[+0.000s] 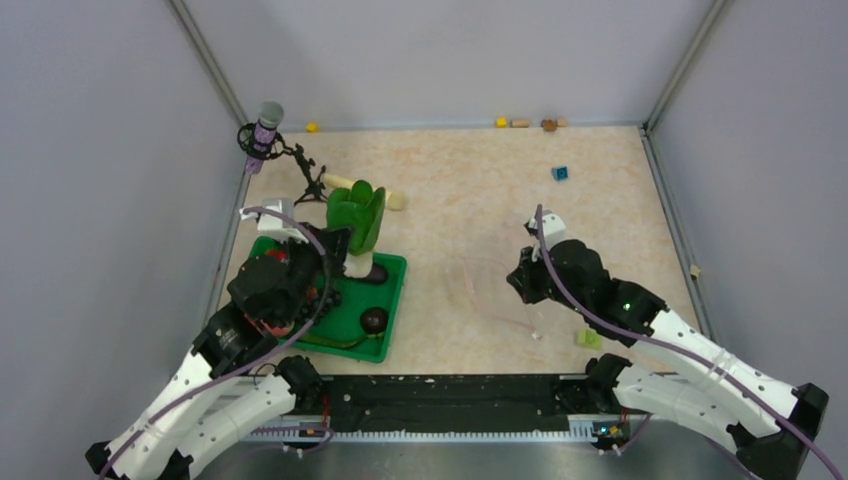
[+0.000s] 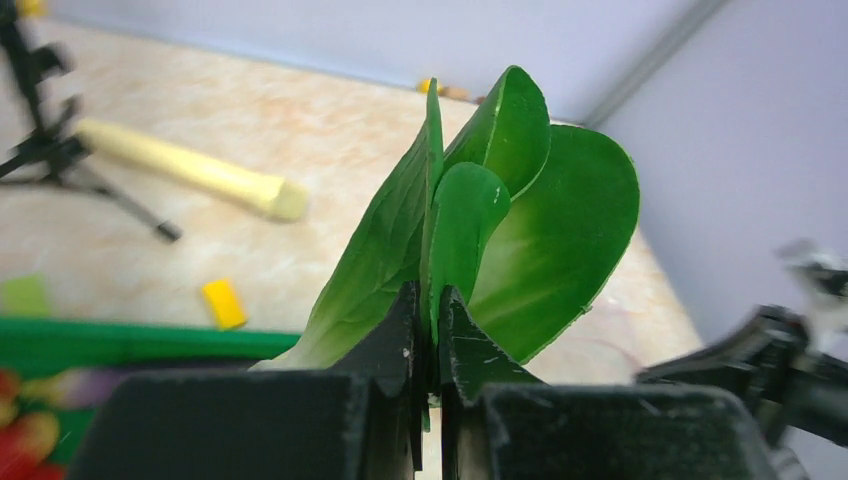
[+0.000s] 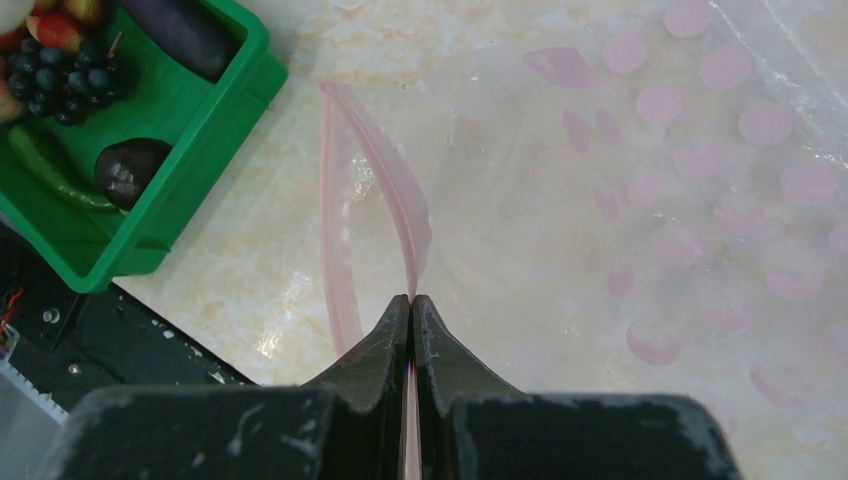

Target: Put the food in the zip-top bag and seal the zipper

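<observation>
My left gripper (image 1: 338, 243) is shut on a leaf of the green-and-white bok choy (image 1: 358, 225) and holds it upright above the green tray (image 1: 392, 300); the leaves fill the left wrist view (image 2: 500, 220) above the gripper (image 2: 428, 300). My right gripper (image 1: 522, 280) is shut on the pink zipper strip (image 3: 395, 190) of the clear zip-top bag (image 3: 620, 180), holding its mouth apart; the gripper (image 3: 411, 300) pinches one lip. The bag (image 1: 480, 280) lies between the arms. In the tray I see dark berries (image 3: 55, 80), an eggplant (image 3: 185, 35) and a dark round fruit (image 3: 130, 170).
A beige rolling pin (image 2: 190, 170) lies behind the tray. A microphone on a black tripod (image 1: 265, 135) stands at the back left. A blue block (image 1: 560, 173), a green block (image 1: 588, 338) and a yellow block (image 2: 222, 303) lie on the table.
</observation>
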You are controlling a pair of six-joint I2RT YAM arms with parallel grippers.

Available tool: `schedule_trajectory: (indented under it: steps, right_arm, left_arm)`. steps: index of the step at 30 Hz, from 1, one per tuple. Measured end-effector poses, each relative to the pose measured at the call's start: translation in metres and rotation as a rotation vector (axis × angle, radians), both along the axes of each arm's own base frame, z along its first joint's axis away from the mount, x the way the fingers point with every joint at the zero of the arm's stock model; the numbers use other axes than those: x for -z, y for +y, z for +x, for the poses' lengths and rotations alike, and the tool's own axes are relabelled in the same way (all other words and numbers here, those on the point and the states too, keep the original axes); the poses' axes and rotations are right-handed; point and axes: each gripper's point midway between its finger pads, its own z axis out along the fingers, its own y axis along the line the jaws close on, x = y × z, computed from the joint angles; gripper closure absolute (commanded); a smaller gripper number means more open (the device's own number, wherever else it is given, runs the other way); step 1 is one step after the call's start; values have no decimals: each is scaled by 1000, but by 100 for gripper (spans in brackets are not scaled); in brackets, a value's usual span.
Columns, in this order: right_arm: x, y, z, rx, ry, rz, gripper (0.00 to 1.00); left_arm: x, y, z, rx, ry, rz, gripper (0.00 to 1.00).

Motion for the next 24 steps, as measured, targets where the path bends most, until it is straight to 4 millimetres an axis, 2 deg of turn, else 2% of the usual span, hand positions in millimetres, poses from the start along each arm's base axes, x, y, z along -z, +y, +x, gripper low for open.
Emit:
schedule_trajectory:
  steps: [2,6,8,12,17,21,24]
  right_arm:
    - [1,0,0,3,3,-2,100]
    - [3,0,1,18,17,4,100]
    - [2,1,1,30,25,16,100]
    - [1,1,2,68,50,55,100]
    - [-10,10,5,91,83,142,100]
    - [-29,22,6,82,95,241,100]
    - [-44,31,6,66,89,321,100]
  left_arm:
    - [-22,-20,2,86,-47,-15,100]
    - [-53,-59,3,256,-120,-26,100]
    - [-64,-77,1,345,-152,-32,100]
    - [-72,-107,-10,510,-197,-42,100]
    - [-81,-125,-24,638,-291,-82,100]
    - [-78,-134,-32,710,-329,-107,100]
    - [-84,-138,-38,745,-371,-147,100]
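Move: My left hand holds the bok choy up over the green bin, whose middle is about 9 cm to its left, 2 cm back and 28 cm down. The bag's open mouth lies some 25 cm to its right, 3 cm back and 24 cm lower; the avocado is about 6 cm back, 1 cm right and 27 cm below. My right hand grips the bag's rim, with the mouth's middle roughly 4 cm to its left, level fore-and-aft, and 10 cm lower. I swing the bok choy quickly to the right, about 14 cm across towards the bag's mouth, lifting it some 8 cm and easing back a little late on. My left wrist turns clockwise about 40 degrees and tips its fingers up, grip kept. In the second half my right hand, still pinching the rim, lifts it about 4 cm and 3 cm left, rolling its left side up. ##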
